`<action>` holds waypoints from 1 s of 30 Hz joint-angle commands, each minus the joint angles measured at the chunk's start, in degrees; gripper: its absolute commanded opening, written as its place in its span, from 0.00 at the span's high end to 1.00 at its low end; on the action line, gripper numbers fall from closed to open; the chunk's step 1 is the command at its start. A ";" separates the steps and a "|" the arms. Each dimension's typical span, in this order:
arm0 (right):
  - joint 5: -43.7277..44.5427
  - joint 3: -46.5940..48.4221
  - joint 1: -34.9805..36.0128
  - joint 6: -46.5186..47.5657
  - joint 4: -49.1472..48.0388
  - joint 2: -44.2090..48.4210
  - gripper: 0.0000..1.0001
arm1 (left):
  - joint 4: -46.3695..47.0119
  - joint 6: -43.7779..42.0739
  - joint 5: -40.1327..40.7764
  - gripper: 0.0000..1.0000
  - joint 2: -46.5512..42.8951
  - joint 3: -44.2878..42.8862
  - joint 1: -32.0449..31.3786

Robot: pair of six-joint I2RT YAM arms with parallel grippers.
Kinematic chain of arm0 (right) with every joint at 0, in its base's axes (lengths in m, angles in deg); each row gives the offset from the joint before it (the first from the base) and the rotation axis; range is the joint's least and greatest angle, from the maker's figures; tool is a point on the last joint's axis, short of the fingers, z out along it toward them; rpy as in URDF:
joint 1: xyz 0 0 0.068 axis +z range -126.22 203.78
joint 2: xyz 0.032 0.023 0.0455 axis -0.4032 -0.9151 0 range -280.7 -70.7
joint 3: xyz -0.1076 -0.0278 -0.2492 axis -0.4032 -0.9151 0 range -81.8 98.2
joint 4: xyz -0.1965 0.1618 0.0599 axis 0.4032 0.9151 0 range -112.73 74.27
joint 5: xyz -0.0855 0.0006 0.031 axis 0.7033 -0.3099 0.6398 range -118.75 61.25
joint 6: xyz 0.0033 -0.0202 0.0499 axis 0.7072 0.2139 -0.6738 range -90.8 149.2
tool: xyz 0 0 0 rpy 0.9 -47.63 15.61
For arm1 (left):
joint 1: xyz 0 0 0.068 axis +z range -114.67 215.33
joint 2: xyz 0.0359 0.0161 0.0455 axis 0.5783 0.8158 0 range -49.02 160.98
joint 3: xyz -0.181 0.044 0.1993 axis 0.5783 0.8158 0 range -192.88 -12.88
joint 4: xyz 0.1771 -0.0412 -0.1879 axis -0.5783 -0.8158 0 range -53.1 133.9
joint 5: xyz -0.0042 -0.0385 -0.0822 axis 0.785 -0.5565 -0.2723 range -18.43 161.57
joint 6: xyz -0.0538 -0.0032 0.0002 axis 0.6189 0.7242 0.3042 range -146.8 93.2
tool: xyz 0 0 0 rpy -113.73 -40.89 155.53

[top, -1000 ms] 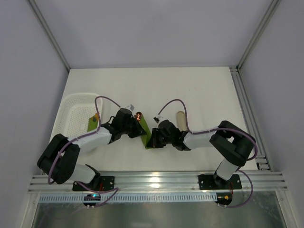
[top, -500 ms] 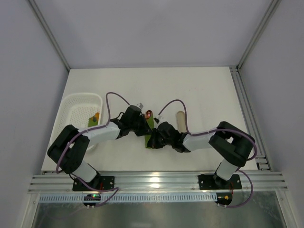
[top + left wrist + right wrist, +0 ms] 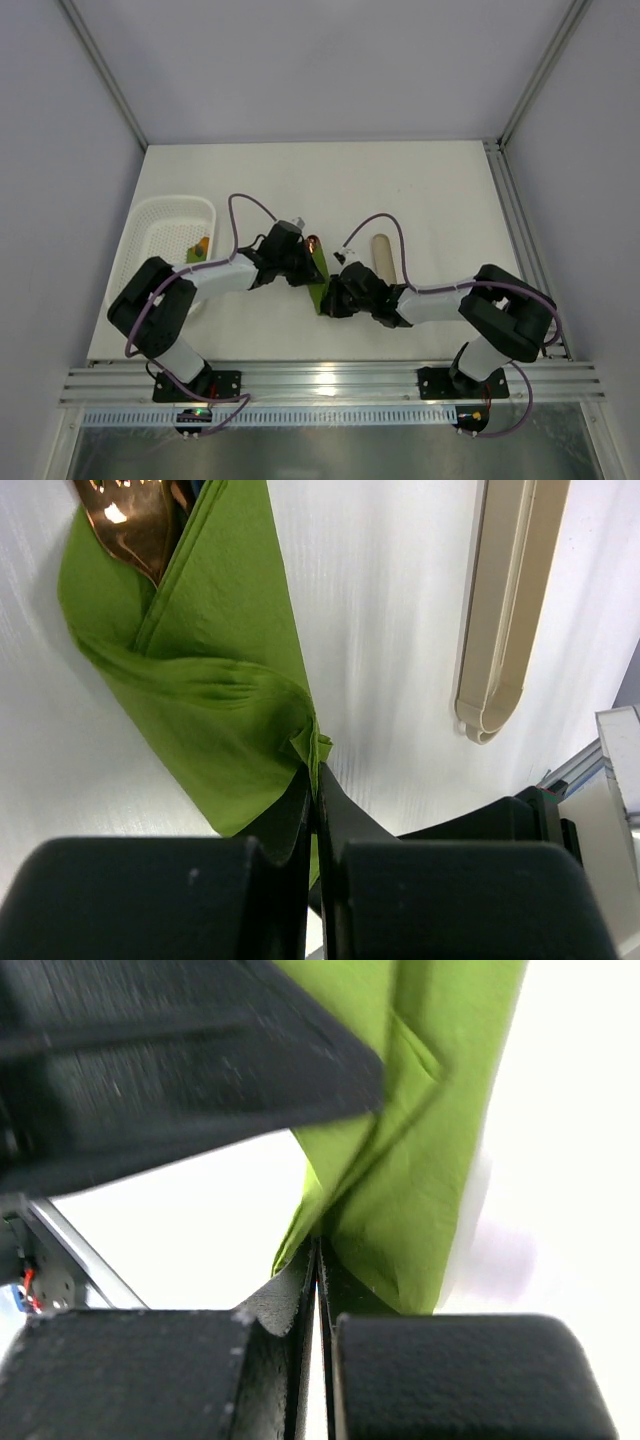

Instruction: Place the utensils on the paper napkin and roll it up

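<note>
The olive-green paper napkin [image 3: 319,277] lies folded into a narrow strip at the table's middle, between my two grippers. A copper-brown utensil [image 3: 312,241] pokes out of its far end; its shiny tip [image 3: 130,520] shows in the left wrist view, the rest is hidden inside. My left gripper [image 3: 305,268] is shut on a pinched fold of the napkin [image 3: 200,680]. My right gripper [image 3: 333,297] is shut on the napkin's edge [image 3: 400,1160] at the near end. I cannot tell fork from spoon.
A pale beige oblong piece [image 3: 381,256] lies just right of the napkin; it also shows in the left wrist view [image 3: 500,600]. A white mesh basket [image 3: 165,235] stands at the left with a small green and orange item inside. The rail runs along the near edge.
My left gripper has moved a little to the right. The napkin has shifted a little to the right. The right gripper has shifted a little to the right.
</note>
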State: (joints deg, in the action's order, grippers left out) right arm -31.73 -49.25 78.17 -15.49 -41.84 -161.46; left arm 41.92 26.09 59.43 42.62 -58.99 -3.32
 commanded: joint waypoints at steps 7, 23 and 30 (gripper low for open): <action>5.35 -4.69 0.72 0.65 6.28 9.63 0.96 | 3.02 -0.24 -0.34 1.00 1.61 -3.46 -2.30; 9.48 -5.40 0.72 1.97 12.86 19.30 0.95 | 2.51 -0.41 -0.16 1.00 5.83 -7.24 -3.97; 8.70 -4.52 0.63 3.64 13.40 21.33 0.95 | 2.24 -0.94 0.36 1.00 7.50 -9.26 -4.32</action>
State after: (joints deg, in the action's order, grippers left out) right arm -24.36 -55.45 78.54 -13.74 -28.33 -141.70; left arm 42.80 26.28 59.54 49.61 -65.94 -7.26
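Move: My left hand, shut, already pinches a fold of the paper napkin, whose near end lies some 7 cm behind it; the utensils' heads stick out about 10 cm ahead and 3 cm to the left. The beige holder is roughly 6 cm ahead and 15 cm to the right of that hand. My right fingertips are at the napkin's near end, about 1 cm to their left, with the holder some 12 cm ahead and 14 cm to the right of them. I keep the napkin fold pinched in my left fingers and drag it to the right, about 4 cm towards the beige holder, nearly level and hardly turning. Meanwhile my right hand gives way ahead of it: it comes free of the near end, going about 5 cm right and slightly back, then rising 3 cm, fingers staying all but shut. ##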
